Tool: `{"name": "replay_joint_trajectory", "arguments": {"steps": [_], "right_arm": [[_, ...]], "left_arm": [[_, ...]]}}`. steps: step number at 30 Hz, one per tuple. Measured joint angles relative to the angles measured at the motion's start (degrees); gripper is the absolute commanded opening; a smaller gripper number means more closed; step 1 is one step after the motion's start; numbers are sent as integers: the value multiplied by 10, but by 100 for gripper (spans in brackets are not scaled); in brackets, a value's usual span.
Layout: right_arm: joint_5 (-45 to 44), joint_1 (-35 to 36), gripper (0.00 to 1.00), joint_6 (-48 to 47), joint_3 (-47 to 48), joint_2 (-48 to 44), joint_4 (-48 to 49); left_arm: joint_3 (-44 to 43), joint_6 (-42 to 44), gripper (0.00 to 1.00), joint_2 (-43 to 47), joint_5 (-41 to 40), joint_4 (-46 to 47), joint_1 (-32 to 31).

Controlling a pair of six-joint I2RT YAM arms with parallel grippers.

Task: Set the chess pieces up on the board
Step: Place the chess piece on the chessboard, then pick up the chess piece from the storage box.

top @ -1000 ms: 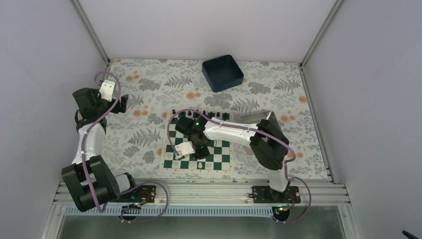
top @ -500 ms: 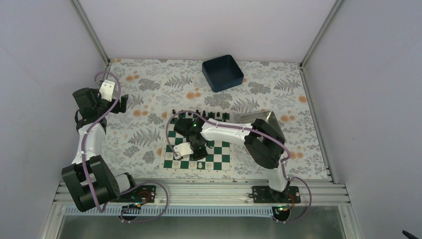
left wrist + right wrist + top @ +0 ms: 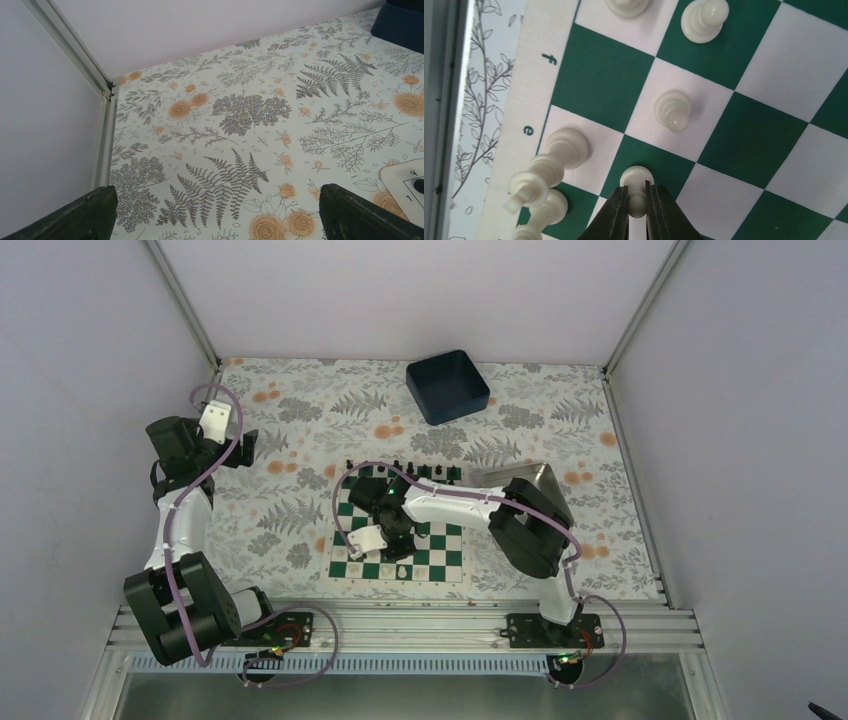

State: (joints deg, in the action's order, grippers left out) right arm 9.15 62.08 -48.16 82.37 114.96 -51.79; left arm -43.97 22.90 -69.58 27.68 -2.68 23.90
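The green-and-white board [image 3: 452,558] lies in the middle of the table, and my right gripper [image 3: 393,540] hangs over its near left part. In the right wrist view this gripper [image 3: 637,192] is shut on the head of a white pawn [image 3: 637,180] whose base is over a green square. Other white chess pieces stand close by: a pawn [image 3: 672,110], another pawn [image 3: 703,20], and taller pieces [image 3: 566,147] in the row by the letter e. My left gripper [image 3: 220,220] is open over the floral cloth, far left of the board.
Black pieces [image 3: 420,471] line the board's far edge. A silver tray [image 3: 520,477] sits behind the right arm, and a dark blue bin [image 3: 447,386] stands at the back. The board's corner [image 3: 400,180] shows at the right of the left wrist view.
My right gripper has shifted a little left and toward the board's near edge, still shut on the pawn. The left arm has not moved.
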Motion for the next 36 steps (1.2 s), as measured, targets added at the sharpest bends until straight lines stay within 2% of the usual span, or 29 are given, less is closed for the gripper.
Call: {"name": "replay_joint_trajectory", "arguments": {"steps": [15,22,27,34,36], "right_arm": [[-18,-12,29,0,-3,3,7],[-39,-47,32,5,-34,-102,-32],[-61,-146,33,6,-38,-203,-59],[-73,-389,35,-24,-75,-291,-56],[-72,-429,34,-33,-96,-294,-54]], "left_arm": [[0,0,100,0,4,0,0],[0,0,100,3,4,-2,0],[0,0,100,3,4,-2,0],[0,0,100,3,4,-2,0],[0,0,100,3,4,-2,0]]}}
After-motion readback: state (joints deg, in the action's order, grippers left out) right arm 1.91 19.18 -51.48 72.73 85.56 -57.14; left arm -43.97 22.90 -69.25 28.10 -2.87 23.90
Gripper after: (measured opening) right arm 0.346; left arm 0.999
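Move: Directly below the right hand, about 2 cm down and 1 cm ahead, is the green square e2 for the pawn it holds. The white pawn on f2 stands some 3 cm to its left and 1 cm ahead; the king is about 3 cm back, and the queen 3 cm back and 3 cm right. The gray tray's middle lies roughly 30 cm right and 12 cm ahead. From the left hand, that square is about 33 cm right, 21 cm back and 19 cm down. Easing the held pawn about 1 cm forward and slightly down on its green square, the right hand opens its fingers partway and lets go, then climbs about 12 cm and sweeps some 25 cm right and 15 cm forward, away from the board to above the gray tray's far left part. On the way the wrist turns roughly 40 degrees clockwise. ##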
